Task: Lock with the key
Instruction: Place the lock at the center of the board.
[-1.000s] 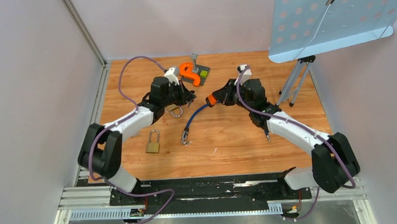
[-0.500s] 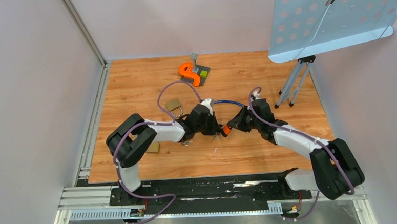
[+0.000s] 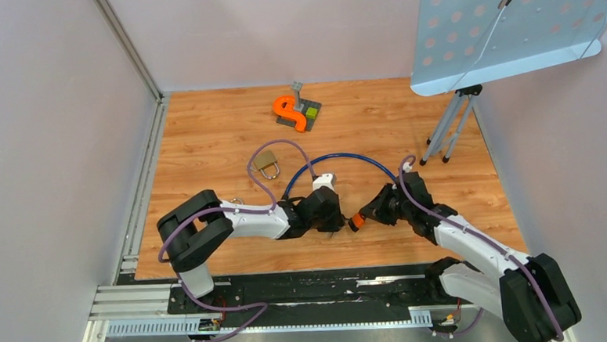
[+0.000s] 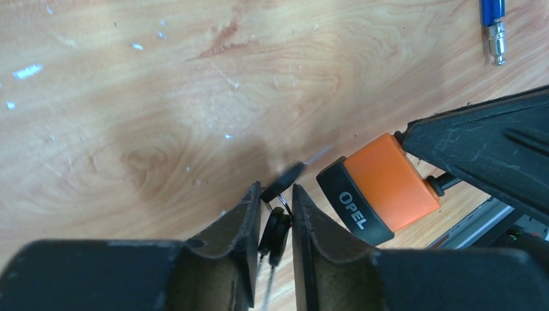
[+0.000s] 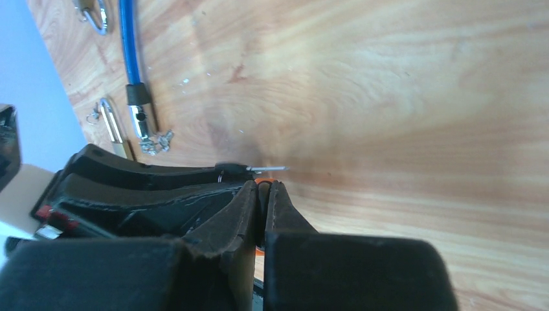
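Note:
An orange padlock with a black "OPEL" face hangs just above the table, and my right gripper (image 3: 368,215) is shut on its rear end. Only an orange sliver of the lock (image 5: 262,182) shows between those fingers. The key (image 4: 289,177), black-headed, pokes out at the tips of my left gripper (image 4: 277,194), its blade aimed toward the lock face but short of it. Two more black key heads hang on a ring between the left jaws, which stand slightly apart and loose around them. In the top view the left gripper (image 3: 336,218) faces the lock (image 3: 355,221).
A separate blue cable (image 3: 347,155) arcs behind both grippers, its metal end (image 4: 495,42) lying on the wood. A brass padlock (image 3: 266,161) lies farther back. An orange S-shaped piece (image 3: 289,111) stands on a grey plate at the rear. A tripod (image 3: 448,126) with a perforated panel stands at the right.
Both arms have come from the back of the table to its near middle, tips facing each other. The left jaws, shut before, have parted a little around the keys.

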You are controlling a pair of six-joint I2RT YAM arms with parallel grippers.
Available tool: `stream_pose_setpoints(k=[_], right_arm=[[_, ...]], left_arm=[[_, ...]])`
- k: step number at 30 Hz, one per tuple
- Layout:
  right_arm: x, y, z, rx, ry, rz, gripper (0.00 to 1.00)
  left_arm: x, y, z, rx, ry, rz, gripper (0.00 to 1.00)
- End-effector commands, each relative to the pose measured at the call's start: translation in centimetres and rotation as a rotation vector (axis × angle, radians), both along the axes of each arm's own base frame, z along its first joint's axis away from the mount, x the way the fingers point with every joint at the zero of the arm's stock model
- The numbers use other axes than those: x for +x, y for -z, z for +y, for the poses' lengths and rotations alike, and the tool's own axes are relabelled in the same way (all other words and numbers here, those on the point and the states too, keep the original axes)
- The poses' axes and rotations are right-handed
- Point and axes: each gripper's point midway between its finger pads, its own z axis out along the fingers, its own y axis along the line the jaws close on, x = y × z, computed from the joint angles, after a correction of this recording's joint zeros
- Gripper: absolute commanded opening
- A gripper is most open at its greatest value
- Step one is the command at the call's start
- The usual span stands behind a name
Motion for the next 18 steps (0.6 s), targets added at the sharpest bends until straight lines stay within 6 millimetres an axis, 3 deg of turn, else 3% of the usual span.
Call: stream_pose_setpoints(k=[1, 6, 10, 13, 15, 18], right_arm=[[-0.5, -0.2, -0.6, 0.018, 0.049, -0.004, 0.06], [-0.4, 0.8, -0.9, -0.007, 0.059, 0.016, 0.21], [0.6, -0.3, -1.3, -0.041, 0.073, -0.011, 0.49], [1.5, -1.3, -2.3, -0.108, 0.095, -0.065, 0.78], [2.6, -2.2, -3.2, -0.149, 0.127, -0.135, 0.85], [4.6, -4.3, -3.9, -0.186, 0.161, -0.263, 0.87]], left_arm=[[0.8, -1.3, 0.8, 0.022, -0.097, -0.053, 0.35], [0.6, -1.3, 0.1, -0.001, -0.082, -0.061, 0.43], [1.2, -3.6, 0.4, -0.032, -0.095, -0.116, 0.52], [2.2, -5.4, 1.7, 0.0, -0.116, -0.203, 0.59], [2.9, -6.9, 3.0, 0.043, -0.136, -0.265, 0.62], [3.9, -9.0, 6.0, 0.133, -0.183, -0.362, 0.67]])
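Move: The right hand holds the orange lock by its shackle, the body about 3 cm to its left, 1 back and 2 below; its board spot lies some 3 cm back, 2 left and 4 below. The blue cable's plain end lies level ahead, about 11 cm right. The left hand has the keys between its fingers; their board spot is about 1 cm back and 2 below, and the lock about 4 cm right of it, 1 ahead and level in height. Right hand lowers the lock 2 cm down and back, opening wide; left frees the keys, rises about 5 cm. ##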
